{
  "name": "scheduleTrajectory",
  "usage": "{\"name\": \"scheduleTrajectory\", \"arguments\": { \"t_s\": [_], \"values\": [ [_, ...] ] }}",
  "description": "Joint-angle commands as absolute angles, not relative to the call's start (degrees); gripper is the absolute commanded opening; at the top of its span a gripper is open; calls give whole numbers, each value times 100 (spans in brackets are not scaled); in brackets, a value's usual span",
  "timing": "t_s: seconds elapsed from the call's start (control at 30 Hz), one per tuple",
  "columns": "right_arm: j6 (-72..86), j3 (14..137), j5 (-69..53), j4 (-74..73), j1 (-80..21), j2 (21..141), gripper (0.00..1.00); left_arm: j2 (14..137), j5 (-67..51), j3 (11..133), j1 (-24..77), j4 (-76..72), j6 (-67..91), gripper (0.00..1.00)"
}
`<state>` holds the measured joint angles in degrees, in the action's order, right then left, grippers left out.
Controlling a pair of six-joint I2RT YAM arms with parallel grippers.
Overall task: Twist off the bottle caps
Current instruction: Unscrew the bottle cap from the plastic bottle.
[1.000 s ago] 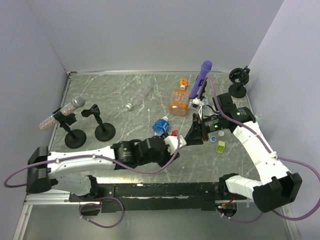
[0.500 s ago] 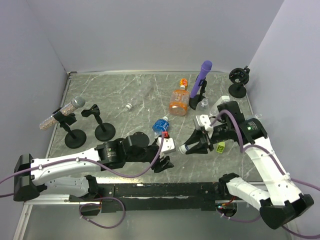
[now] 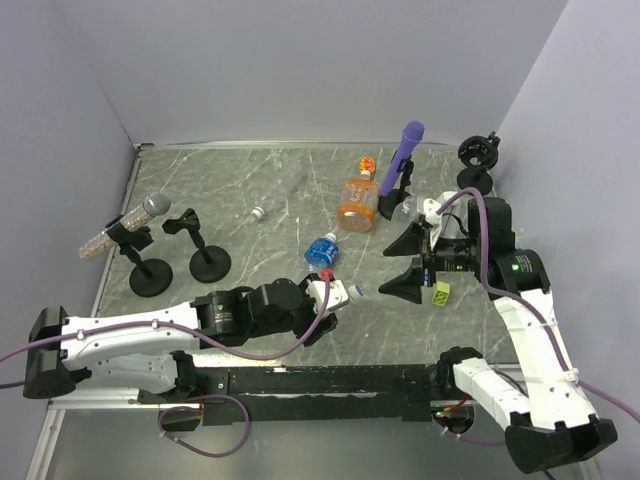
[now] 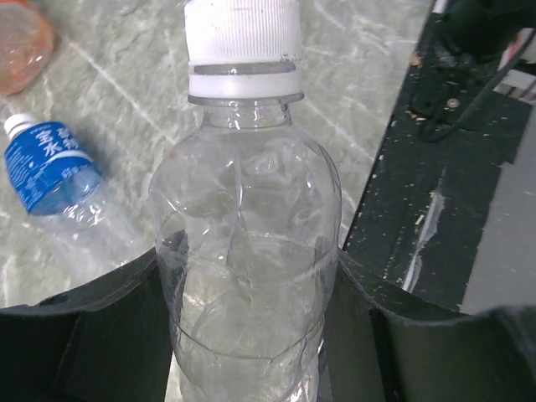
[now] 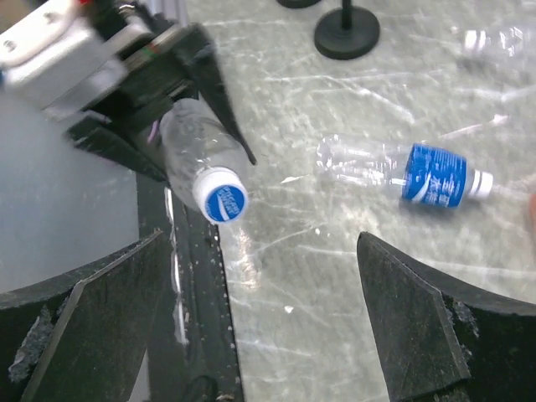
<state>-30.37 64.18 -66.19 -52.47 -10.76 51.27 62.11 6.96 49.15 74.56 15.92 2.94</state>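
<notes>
My left gripper is shut on a clear plastic bottle, which lies sideways above the table's near edge. Its white cap is on and points right toward the other arm. In the right wrist view the same cap shows a blue printed top. My right gripper stands open and empty, a short way right of that cap, not touching it. A blue-label bottle lies on the table behind the held one. An orange squarish bottle stands further back.
A purple microphone-like stick stands beside the orange bottle. A yellow-green block lies under the right wrist. Two black stands and a small bottle are at the left. The black base rail runs along the near edge.
The right gripper has opened, let go of the cap end and drawn back to the right. The left arm has pulled the bottle slightly to the left.
</notes>
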Motion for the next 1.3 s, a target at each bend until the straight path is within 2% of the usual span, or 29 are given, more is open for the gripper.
{"name": "scheduleTrajectory", "arguments": {
  "t_s": [0.0, 0.27, 0.43, 0.57, 0.8, 0.9, 1.03, 1.2, 1.27],
  "values": [
    [-1882, 5951, -6820, -4352, -712, 4949, 99, 6415, 1896, 5124, 7821, 1661, 527, 21],
    [-1985, 6143, -6768, -5034, -686, 5386, 99, 6934, 2900, 5291, 8402, 1512, 677, 20],
    [-2469, 6530, -6592, -6019, -686, 5879, 99, 7172, 3067, 5537, 8429, 1652, 615, 20],
    [-2794, 6592, -6916, -6468, -685, 6152, 99, 7242, 2997, 5625, 8438, 1608, 545, 21],
    [-2953, 6557, -6891, -6723, -922, 6240, 93, 7628, 3015, 6090, 8446, 1846, 466, 21],
    [-2743, 6460, -6636, -6575, -1203, 6301, 86, 7743, 3032, 6196, 8446, 1793, 439, 21],
    [-2777, 6504, -6662, -6653, -1310, 6337, 70, 7813, 3059, 6267, 8446, 1793, 518, 21],
    [-2830, 6548, -6776, -6741, -1336, 6354, 41, 7778, 2997, 6223, 8446, 1723, 606, 20],
    [-2891, 6574, -6820, -6811, -1362, 6390, 34, 7761, 2997, 6196, 8446, 1696, 606, 20]
  ]
}}
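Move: The white cap on the bottle I hold in my left hand lies about 6 cm to the left of my open right hand, 3 cm back and 4 cm lower. From that right hand the blue-label bottle lies on the table some 13 cm ahead, 14 cm left and 27 cm down; the yellow-green block is about 15 cm right and 6 cm ahead, 29 cm down. From my left hand the cap is roughly 7 cm right, 3 cm ahead and 5 cm up. I lower my right hand between 5 and 6 cm, easing slightly forward and then back, while rolling it some 30 degrees so its forward side dips. My left hand keeps its hold on the bottle, sinks about 3 cm, then rises partway and carries the cap about 4 cm right, between my right fingers, which close from wide open and pinch it. ##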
